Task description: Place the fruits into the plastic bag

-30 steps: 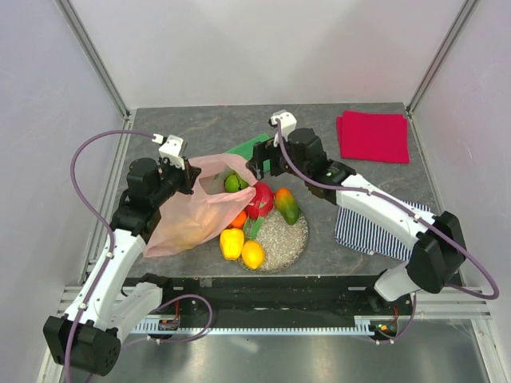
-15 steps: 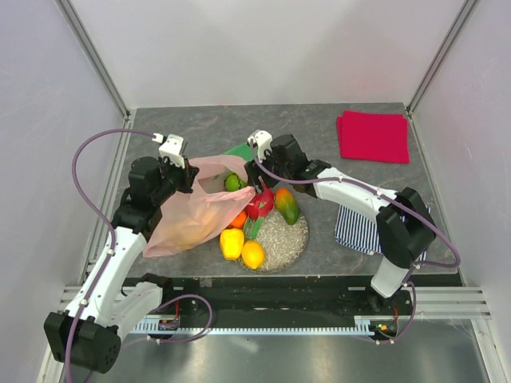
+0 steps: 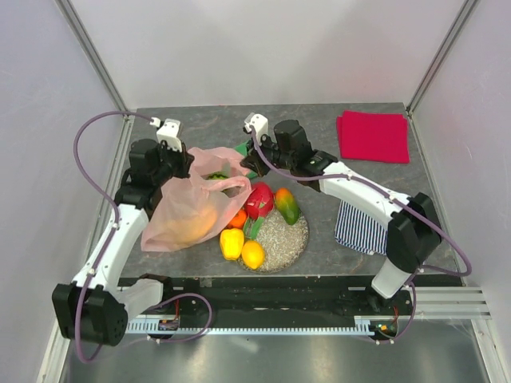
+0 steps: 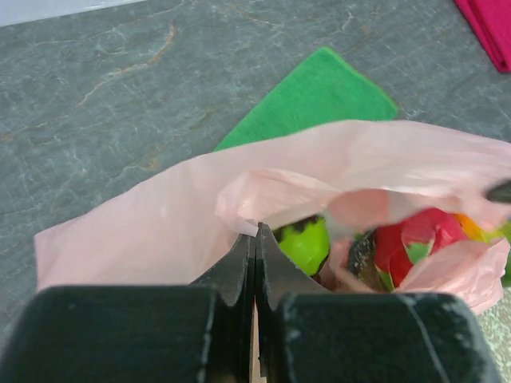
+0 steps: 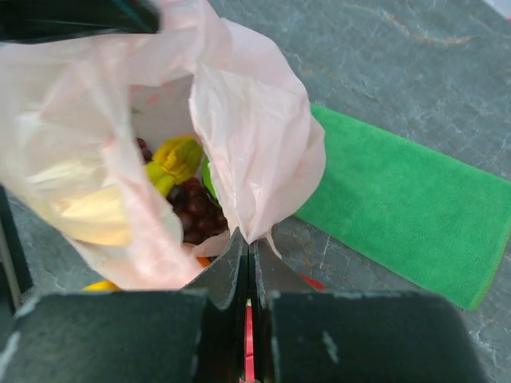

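Observation:
The pale pink plastic bag lies left of the plate, its mouth held up between both arms. My left gripper is shut on the bag's near rim. My right gripper is shut on the opposite rim. Inside the bag I see a yellow banana bunch, dark grapes and a green fruit. On the speckled plate sit a red fruit, an orange-green mango, an orange, a yellow pepper and a yellow lemon.
A green cloth lies flat behind the bag, under the right gripper. A red folded cloth sits at the back right. A striped cloth lies right of the plate. Enclosure walls ring the table.
My right gripper moved left and back to the bag's rim and shut on it. My left gripper drew its side of the bag back and to the left.

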`<state>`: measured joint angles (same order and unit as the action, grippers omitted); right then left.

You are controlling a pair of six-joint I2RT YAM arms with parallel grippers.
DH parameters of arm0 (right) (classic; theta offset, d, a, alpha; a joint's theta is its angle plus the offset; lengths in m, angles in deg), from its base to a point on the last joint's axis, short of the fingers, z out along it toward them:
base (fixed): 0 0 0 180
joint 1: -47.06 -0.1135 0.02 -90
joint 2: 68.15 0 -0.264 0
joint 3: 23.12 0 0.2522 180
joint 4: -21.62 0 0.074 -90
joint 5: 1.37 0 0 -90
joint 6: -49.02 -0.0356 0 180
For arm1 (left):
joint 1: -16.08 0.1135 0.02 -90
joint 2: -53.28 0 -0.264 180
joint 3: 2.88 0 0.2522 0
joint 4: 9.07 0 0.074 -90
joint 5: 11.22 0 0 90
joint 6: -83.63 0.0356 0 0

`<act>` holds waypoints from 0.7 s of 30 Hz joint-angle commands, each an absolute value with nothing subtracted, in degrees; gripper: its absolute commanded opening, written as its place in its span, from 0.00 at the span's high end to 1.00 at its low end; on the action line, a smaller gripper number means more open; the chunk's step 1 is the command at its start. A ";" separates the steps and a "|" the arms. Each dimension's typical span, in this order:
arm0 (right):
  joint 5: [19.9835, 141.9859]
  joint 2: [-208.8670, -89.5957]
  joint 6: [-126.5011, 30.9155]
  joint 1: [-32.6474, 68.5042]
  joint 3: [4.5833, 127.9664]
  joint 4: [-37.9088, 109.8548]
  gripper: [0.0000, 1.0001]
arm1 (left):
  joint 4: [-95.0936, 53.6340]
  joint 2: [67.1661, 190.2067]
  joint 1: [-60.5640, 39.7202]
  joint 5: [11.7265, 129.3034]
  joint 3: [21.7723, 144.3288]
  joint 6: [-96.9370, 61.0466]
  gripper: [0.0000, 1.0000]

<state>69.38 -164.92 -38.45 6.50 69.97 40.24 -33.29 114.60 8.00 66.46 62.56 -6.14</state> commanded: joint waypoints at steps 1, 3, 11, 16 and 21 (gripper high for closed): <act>67.80 -159.48 -39.92 6.27 72.55 40.82 1.00 | -30.83 119.45 9.22 65.33 69.49 -5.75 0.98; 68.23 -158.33 -40.97 6.27 72.64 41.18 1.00 | -31.09 121.04 9.92 65.24 72.57 -5.49 0.98; 71.30 -154.81 -43.52 6.27 78.16 41.79 1.00 | -33.64 127.71 15.02 63.66 82.42 -4.52 0.99; 69.38 -154.55 -47.03 6.27 80.73 38.47 1.00 | -33.30 130.79 18.45 61.73 87.69 -4.17 0.99; 68.85 -159.19 -51.16 6.27 82.04 36.69 1.00 | -35.21 135.27 18.54 61.20 90.86 -3.72 0.76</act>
<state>69.95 -157.80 -46.37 6.13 77.95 40.63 -34.32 131.63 16.42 58.72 87.09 -6.07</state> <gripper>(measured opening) 0.010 0.044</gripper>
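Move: The plastic bag already hangs by its rim from both closed grippers; its loaded middle lies roughly 12 cm below the left hand, about 4 cm back and 2 cm to its right. From the right hand it is about 12 cm left, 5 cm back and 11 cm down. Some 15 cm below the right hand, the red fruit lies 5 cm back and 3 cm right, the orange 9 cm back and 3 cm left; the green cloth is 12 cm ahead and 4 cm right. Upward with both arms: the right hand climbs about 12 cm almost straight, its fingertips tilting up towards level, while the left hand goes forward first and then steeply up as well, some 8 cm each way with a little drift to its left. Both keep their pinch on the bag's rim, hauling the loaded bag up and away from the orange. ##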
